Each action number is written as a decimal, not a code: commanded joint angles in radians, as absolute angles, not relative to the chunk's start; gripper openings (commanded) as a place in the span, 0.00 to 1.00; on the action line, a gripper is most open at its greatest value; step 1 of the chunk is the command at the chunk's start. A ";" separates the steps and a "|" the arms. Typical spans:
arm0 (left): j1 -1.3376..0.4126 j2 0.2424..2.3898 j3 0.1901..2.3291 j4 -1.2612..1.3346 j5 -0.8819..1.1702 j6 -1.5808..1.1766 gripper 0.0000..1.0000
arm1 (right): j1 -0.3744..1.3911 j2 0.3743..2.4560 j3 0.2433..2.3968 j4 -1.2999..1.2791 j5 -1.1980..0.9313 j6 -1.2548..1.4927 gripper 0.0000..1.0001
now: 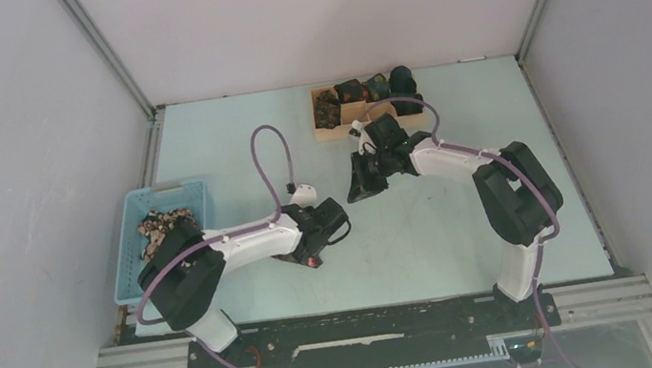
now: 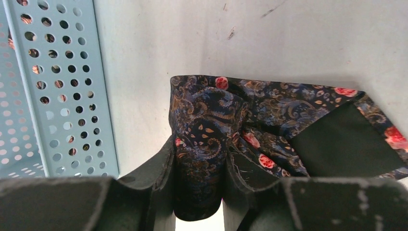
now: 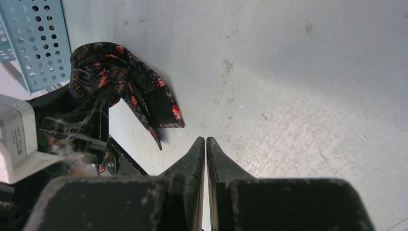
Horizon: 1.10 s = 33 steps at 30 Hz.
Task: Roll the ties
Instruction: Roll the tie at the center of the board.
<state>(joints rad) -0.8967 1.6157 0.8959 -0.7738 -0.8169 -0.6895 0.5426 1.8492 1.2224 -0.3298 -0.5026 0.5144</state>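
Note:
A dark floral tie is bunched into a loose roll, and my left gripper is shut on it just above the table. Its wide end lies flat to the right, dark lining up. From the right wrist view the same tie sticks out of the left gripper. My right gripper is shut with nothing between its fingers, a short way from the tie over bare table. From above, the left gripper hides most of the tie, and the right gripper hangs to its upper right.
A light-blue perforated basket at the left holds more loose ties. A wooden divided tray at the back holds several rolled ties. The basket wall stands close to the left gripper.

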 commanded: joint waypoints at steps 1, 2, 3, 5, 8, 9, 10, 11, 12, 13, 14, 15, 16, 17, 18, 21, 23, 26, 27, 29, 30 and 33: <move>-0.938 1.655 0.955 -0.820 -0.895 -0.748 0.07 | 0.532 1.789 1.222 -0.328 -0.489 0.499 0.07; -0.944 1.664 0.960 -0.824 -0.897 -0.751 0.07 | 0.530 1.786 1.222 -0.329 -0.491 0.498 0.07; -0.951 1.676 0.963 -0.825 -0.897 -0.754 0.07 | 0.526 1.785 1.221 -0.331 -0.491 0.497 0.07; -0.961 1.694 0.970 -0.825 -0.894 -0.759 0.07 | 0.520 1.782 1.222 -0.334 -0.491 0.495 0.07; -0.976 1.722 0.979 -0.819 -0.884 -0.764 0.07 | 0.510 1.780 1.221 -0.337 -0.492 0.494 0.07; -0.980 1.733 0.983 -0.817 -0.880 -0.763 0.07 | 0.506 1.779 1.222 -0.337 -0.492 0.494 0.07; -0.985 1.742 0.990 -0.815 -0.876 -0.759 0.07 | 0.505 1.779 1.222 -0.336 -0.495 0.495 0.07; -0.989 1.749 0.995 -0.811 -0.872 -0.754 0.07 | 0.504 1.779 1.221 -0.337 -0.497 0.495 0.07; -0.993 1.757 0.999 -0.808 -0.868 -0.749 0.07 | 0.501 1.779 1.221 -0.336 -0.498 0.495 0.07; -0.995 1.763 1.002 -0.802 -0.862 -0.742 0.07 | 0.500 1.779 1.221 -0.336 -0.497 0.495 0.06; -0.997 1.769 1.003 -0.793 -0.854 -0.735 0.08 | 0.500 1.780 1.221 -0.336 -0.498 0.495 0.07; -0.997 1.772 1.002 -0.783 -0.843 -0.727 0.10 | 0.498 1.780 1.221 -0.337 -0.499 0.495 0.07; -0.999 1.772 0.999 -0.766 -0.828 -0.713 0.12 | 0.497 1.781 1.222 -0.337 -0.501 0.495 0.07; -0.999 1.770 0.996 -0.750 -0.812 -0.699 0.14 | 0.496 1.782 1.221 -0.337 -0.502 0.495 0.07; -0.999 1.769 0.994 -0.736 -0.796 -0.688 0.18 | 0.494 1.783 1.221 -0.337 -0.503 0.495 0.07; -0.999 1.768 0.998 -0.721 -0.749 -0.653 0.26 | 0.490 1.780 1.221 -0.336 -0.507 0.496 0.07; -0.999 1.766 1.005 -0.714 -0.723 -0.628 0.32 | 0.486 1.780 1.222 -0.332 -0.511 0.498 0.07; -0.999 1.756 1.009 -0.704 -0.684 -0.602 0.42 | 0.481 1.776 1.222 -0.321 -0.519 0.504 0.07; -0.999 1.753 1.009 -0.703 -0.676 -0.597 0.46 | 0.479 1.775 1.223 -0.317 -0.521 0.507 0.07; -0.999 1.744 1.012 -0.706 -0.668 -0.588 0.54 | 0.476 1.772 1.224 -0.309 -0.524 0.513 0.07; -0.999 1.738 1.013 -0.706 -0.667 -0.584 0.56 | 0.476 1.774 1.230 -0.313 -0.523 0.513 0.07; -0.999 1.717 1.015 -0.708 -0.660 -0.577 0.60 | 0.475 1.785 1.254 -0.329 -0.525 0.511 0.07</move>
<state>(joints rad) -0.9909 1.7538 0.9897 -0.7628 -0.7448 -0.5892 0.4801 1.8282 1.2221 -0.3347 -0.5110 0.5117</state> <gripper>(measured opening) 0.578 0.072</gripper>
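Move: The left gripper holds the rolled part of the tie between its fingers, just above the board. The flat unrolled tail it is taken onto has its middle about 6 cm to the right, 1 cm back and 4 cm below. The blue basket's middle is some 24 cm to the left and 2 cm farther out. From the shut right hand, that tail lies roughly 10 cm left, 9 cm back and 7 cm below. Left hand carries the roll about 4 cm right and 2 cm down over its tail, then loosens its fingers. ##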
